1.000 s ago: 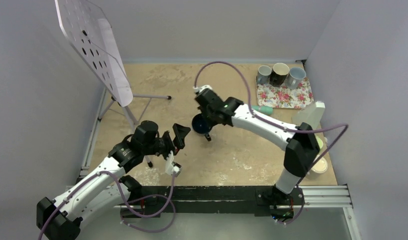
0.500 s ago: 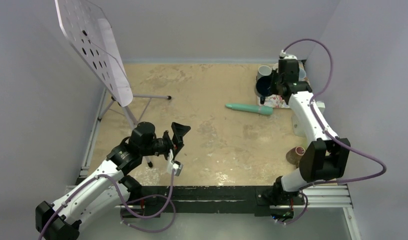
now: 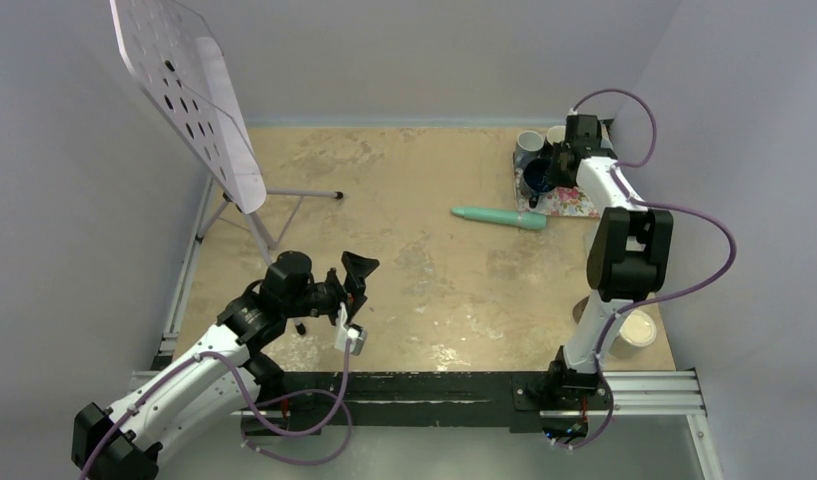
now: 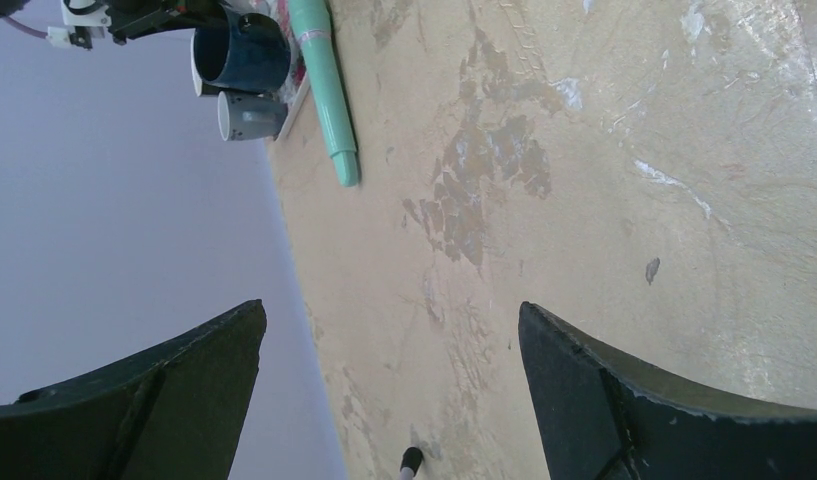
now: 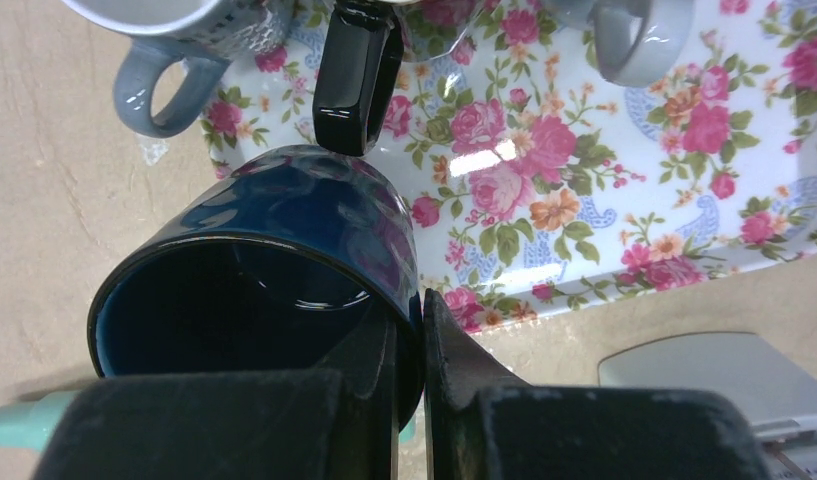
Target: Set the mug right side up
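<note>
The dark blue mug point(image 3: 535, 179) hangs over the left end of the floral tray point(image 3: 580, 202) at the back right, its open mouth showing from above. My right gripper point(image 3: 555, 166) is shut on the mug's rim. In the right wrist view one finger is inside the mug point(image 5: 274, 250) and the other outside, pinching the wall at my right gripper point(image 5: 411, 345). My left gripper point(image 3: 355, 287) stands open near the front left, far from the mug. The left wrist view shows the left gripper point(image 4: 391, 320) with nothing between its fingers and the mug point(image 4: 242, 55) far off.
On the tray point(image 5: 584, 200) stand a grey mug point(image 5: 184, 60), a black mug's handle point(image 5: 356, 75) and another grey mug point(image 5: 634, 40). A teal tube point(image 3: 499, 217) lies mid-table. A perforated white board on a tripod point(image 3: 184, 90) stands at the left. A white bowl point(image 3: 636, 328) sits at front right.
My right arm carried the mug from the table's middle to the tray at the back right, then drew in closer over it. The left arm barely shifted.
</note>
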Robot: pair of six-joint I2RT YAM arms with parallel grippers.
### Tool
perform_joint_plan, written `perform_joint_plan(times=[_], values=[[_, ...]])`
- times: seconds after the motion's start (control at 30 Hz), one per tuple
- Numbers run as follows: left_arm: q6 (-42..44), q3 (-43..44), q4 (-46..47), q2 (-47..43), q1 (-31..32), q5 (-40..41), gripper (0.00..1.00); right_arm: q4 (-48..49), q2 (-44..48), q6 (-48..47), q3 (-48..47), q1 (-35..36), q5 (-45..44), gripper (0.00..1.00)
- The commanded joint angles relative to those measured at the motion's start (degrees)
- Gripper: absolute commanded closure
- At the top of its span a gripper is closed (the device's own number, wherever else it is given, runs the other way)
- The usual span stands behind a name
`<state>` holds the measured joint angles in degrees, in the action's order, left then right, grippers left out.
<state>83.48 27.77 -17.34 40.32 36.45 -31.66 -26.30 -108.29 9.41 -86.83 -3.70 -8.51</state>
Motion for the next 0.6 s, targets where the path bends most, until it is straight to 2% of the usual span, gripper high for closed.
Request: perform_joint_plan(times=[0.0,0.27,0.33,0.4,0.47,0.57], values=[[-1.36,-0.61,2.29,0.05,-0.29,-1.12,0.00,5.15,0.03,1.16,-4.90,-0.33,2.18,1.00],[-0.86,-0.28,2.82,1.11,-0.30,-1.25,0.00,4.30,-4.68,0.81,-6.21,-0.81,1.37,1.00],[-0.75,-0.26,2.91,1.25,-0.31,-1.35,0.00,3.53,-5.35,0.56,-6.83,-0.86,1.58,0.92],[-0.70,-0.17,2.82,1.29,-0.32,-1.44,0.00,2.41,-5.69,0.05,-7.58,-0.87,1.71,0.76],[-0.70,-0.06,2.68,1.36,-0.30,-1.60,0.00,1.46,-5.23,-0.49,-7.74,-0.87,0.99,0.65],[-0.69,0.00,2.52,1.42,-0.32,-1.82,0.00,0.60,-2.53,-1.70,-7.29,-0.56,-0.57,0.57]])
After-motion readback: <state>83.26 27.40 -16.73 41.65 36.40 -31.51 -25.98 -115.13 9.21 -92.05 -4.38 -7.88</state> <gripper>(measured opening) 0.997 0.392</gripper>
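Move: My right hand still holds the blue mug by its right wall. Its spot on the tray's near left corner is about 4 cm left, 1 cm ahead and some 11 cm below. The black mug stands 10 cm ahead and 1 cm right, the grey mug 10 cm ahead and 7 cm left. The green tube lies about 7 cm back and 13 cm left. From my left hand that spot is some 29 cm ahead and 40 cm right. I lower the blue mug about 3 cm with my right hand, easing forward as I go, to set it down on the tray in front of the grey and black mugs. Then I open the fingers to over a third of their range, letting go of the wall, and start up about 1 cm and a little farther forward, one finger still inside the rim. ##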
